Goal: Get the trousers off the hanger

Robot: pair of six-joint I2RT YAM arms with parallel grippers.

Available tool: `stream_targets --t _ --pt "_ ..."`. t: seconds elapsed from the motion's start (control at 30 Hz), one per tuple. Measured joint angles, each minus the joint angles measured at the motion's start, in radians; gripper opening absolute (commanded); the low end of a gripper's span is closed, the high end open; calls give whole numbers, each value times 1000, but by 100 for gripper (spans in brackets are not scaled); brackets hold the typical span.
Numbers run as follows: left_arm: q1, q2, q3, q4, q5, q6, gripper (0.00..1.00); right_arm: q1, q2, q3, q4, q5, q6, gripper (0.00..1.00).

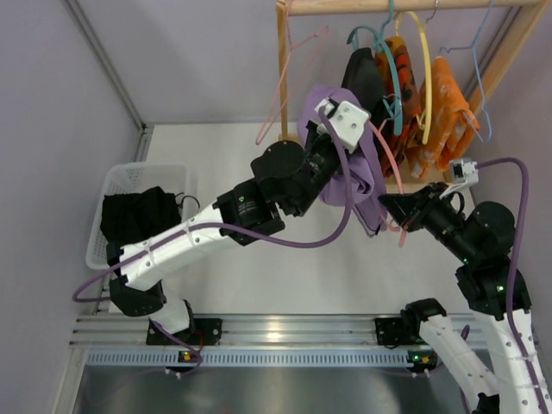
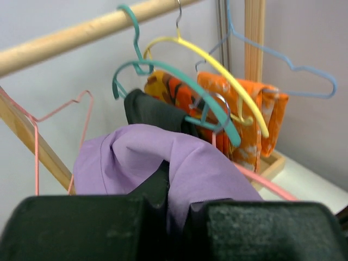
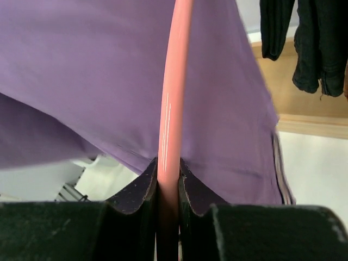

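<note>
The purple trousers [image 1: 369,177] hang bunched over a pink hanger [image 1: 390,159] in front of the rail. My left gripper [image 1: 338,164] reaches up into the cloth. In the left wrist view it [image 2: 176,209] is shut on a fold of the trousers [image 2: 206,168], and the pink hanger [image 2: 272,187] shows just to the right. My right gripper [image 1: 384,200] comes in from the right, below the trousers. The right wrist view shows it [image 3: 168,182] shut on the pink hanger's bar [image 3: 174,98], with the trousers [image 3: 87,81] draped behind the bar.
A wooden rail [image 2: 65,38] carries teal [image 2: 179,81], yellow [image 2: 217,60] and blue [image 2: 293,68] hangers, orange clothes [image 1: 444,112] and a black garment [image 1: 366,73]. An empty pink hanger [image 1: 289,78] hangs at the left. A white basket [image 1: 129,177] holds black clothes [image 1: 142,211].
</note>
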Motion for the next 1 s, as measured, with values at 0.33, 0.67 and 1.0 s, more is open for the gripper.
stream_targets --t 0.33,0.67,1.0 --pt "1 67 251 43 -7 119 0 0 -35 -124 7 26 -84 0" --pt "0 64 383 249 -10 259 0 0 -32 -205 -95 68 -161 0" --pt "56 20 402 394 -32 401 0 0 -32 -208 -108 81 -212 0"
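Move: Just below the left fingers, which already grip the lilac trousers, the pink hanger's middle lies some 7 cm ahead, 6 cm to the right and 10 cm lower. An empty pink hanger hangs about 20 cm ahead and 8 cm left; the black trousers hang 18 cm ahead, 6 cm right. The basket is around 5 cm ahead, 50 cm left, 45 cm down. For the right hand, gripping the hanger's lower end, its middle is 12 cm ahead, 2 cm left, 5 cm up. Pulling the two apart, the left hand keeps its pinch on the trousers and hauls them up about 21 cm, swinging increasingly left, some 15 cm, away from the pink hanger, while the wrist rolls and tips its fingers upward. Meanwhile the right hand, still clamped on the hanger's end, draws it down about 11 cm with a slight roll, then stays there. ##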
